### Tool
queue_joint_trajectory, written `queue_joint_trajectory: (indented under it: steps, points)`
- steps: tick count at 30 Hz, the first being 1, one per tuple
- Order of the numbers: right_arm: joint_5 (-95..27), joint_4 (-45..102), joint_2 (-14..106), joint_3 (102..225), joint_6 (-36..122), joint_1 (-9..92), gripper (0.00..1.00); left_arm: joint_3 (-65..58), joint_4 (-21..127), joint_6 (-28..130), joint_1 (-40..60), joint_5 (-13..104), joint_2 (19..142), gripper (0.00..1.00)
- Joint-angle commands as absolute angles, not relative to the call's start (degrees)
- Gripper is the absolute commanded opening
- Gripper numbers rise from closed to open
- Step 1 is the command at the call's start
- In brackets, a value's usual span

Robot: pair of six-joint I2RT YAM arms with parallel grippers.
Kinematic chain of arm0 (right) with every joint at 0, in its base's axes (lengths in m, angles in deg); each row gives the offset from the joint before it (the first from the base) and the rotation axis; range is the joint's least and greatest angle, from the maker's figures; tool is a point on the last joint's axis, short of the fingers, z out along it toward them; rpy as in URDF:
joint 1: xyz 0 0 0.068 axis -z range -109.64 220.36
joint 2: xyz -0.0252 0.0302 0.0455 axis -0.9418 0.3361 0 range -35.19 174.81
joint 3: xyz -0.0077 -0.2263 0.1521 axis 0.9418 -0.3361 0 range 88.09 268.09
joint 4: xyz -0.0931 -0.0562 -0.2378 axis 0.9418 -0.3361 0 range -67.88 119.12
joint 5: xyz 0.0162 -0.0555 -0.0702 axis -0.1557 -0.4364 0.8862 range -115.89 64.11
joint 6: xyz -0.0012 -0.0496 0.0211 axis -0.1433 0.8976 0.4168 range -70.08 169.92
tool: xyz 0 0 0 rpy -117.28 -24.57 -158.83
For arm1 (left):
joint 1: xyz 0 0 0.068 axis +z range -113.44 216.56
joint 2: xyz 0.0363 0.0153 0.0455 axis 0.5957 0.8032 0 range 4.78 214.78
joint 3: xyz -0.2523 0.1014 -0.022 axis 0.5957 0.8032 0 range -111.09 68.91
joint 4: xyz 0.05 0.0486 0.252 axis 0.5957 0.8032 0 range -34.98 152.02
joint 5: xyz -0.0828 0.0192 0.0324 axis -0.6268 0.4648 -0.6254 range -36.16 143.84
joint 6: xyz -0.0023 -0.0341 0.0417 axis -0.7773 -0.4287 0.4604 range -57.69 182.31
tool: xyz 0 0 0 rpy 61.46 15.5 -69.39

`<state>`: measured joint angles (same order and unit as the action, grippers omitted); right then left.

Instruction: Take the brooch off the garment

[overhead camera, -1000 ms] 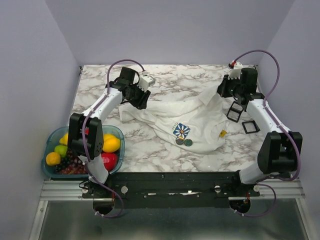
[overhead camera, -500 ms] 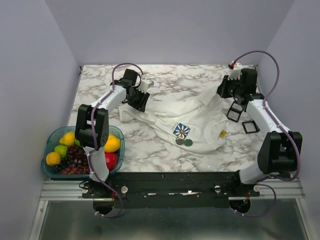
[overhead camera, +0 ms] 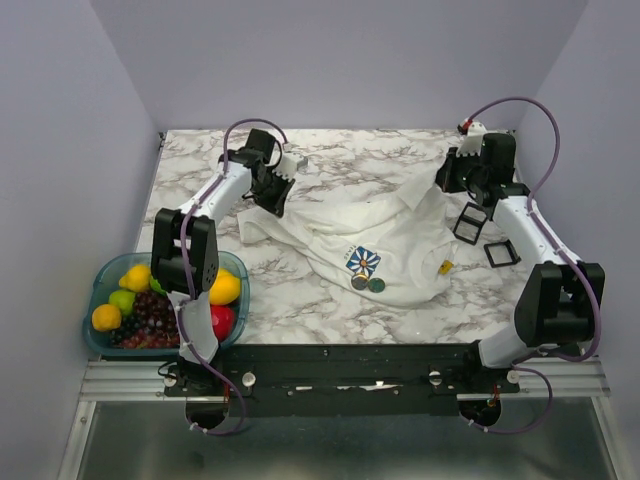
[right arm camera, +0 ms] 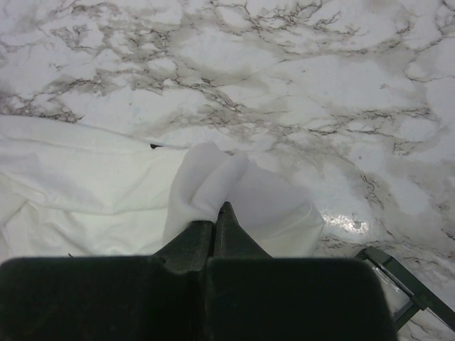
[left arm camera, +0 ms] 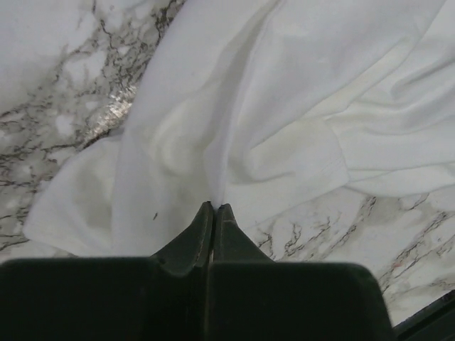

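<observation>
The white garment (overhead camera: 390, 235) lies crumpled across the middle of the marble table. The brooch (overhead camera: 363, 261), a blue and white flower shape, sits on its front near the centre. My left gripper (overhead camera: 272, 197) is at the garment's left sleeve, far from the brooch. In the left wrist view the left gripper (left arm camera: 214, 206) is shut on a fold of the garment (left arm camera: 284, 121). My right gripper (overhead camera: 447, 186) is at the garment's back right corner. In the right wrist view the right gripper (right arm camera: 219, 213) is shut on a raised flap of the garment (right arm camera: 213, 174).
A teal bowl (overhead camera: 100, 275) of fruit stands at the near left. Two black square frames (overhead camera: 470, 222) (overhead camera: 500, 253) lie right of the garment; one frame's corner (right arm camera: 402, 280) shows by the right gripper. Two small dark round badges (overhead camera: 367, 284) sit just below the brooch.
The left gripper has shut on the sleeve fold, and the left arm has lowered slightly. The right arm holds still.
</observation>
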<state>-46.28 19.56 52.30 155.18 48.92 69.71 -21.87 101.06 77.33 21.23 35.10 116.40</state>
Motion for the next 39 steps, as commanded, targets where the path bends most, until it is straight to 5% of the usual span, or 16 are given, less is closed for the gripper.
queue_joint_trajectory:
  steps: [1,10,17,39]
  points:
    - [-43.5,20.2,54.3,163.2,51.8,70.0,0.00,-32.5,106.5,82.0,23.4,33.4,113.2,0.00]
    - [-35.1,19.3,61.7,189.0,54.9,70.1,0.01,-58.3,108.1,88.8,30.0,38.9,113.2,0.00]
    - [-29.7,9.9,69.7,217.5,58.4,72.2,0.00,-58.3,93.0,92.5,30.5,43.3,106.3,0.00]
    - [-35.6,10.2,41.6,202.5,63.4,71.3,0.01,-35.0,76.6,89.8,30.4,48.3,72.6,0.00]
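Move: Both hands already pinch the white garment. The blue flower emblem lies about 18 cm right of the left hand, 12 cm back and 3 cm below; from the right hand it is some 17 cm left, 16 cm back and 10 cm lower. The paired round badges sit 5 cm nearer the bases than the emblem, the yellow badge 18 cm to the emblem's right. A black frame stands 6 cm right and 7 cm back of the right hand. Keeping their pinches, both hands sweep the garment up off the table, swinging about 10 cm forward on the first half of the rise and then drawing back to just behind where they began. The left climbs some 45 cm while drifting 11 cm left and tipping its fingers up about 80 degrees from nearly straight down, and the right rises nearly 40 cm, shifts about 6 cm right and tips up roughly 45 degrees, stretching the top edge between them. ##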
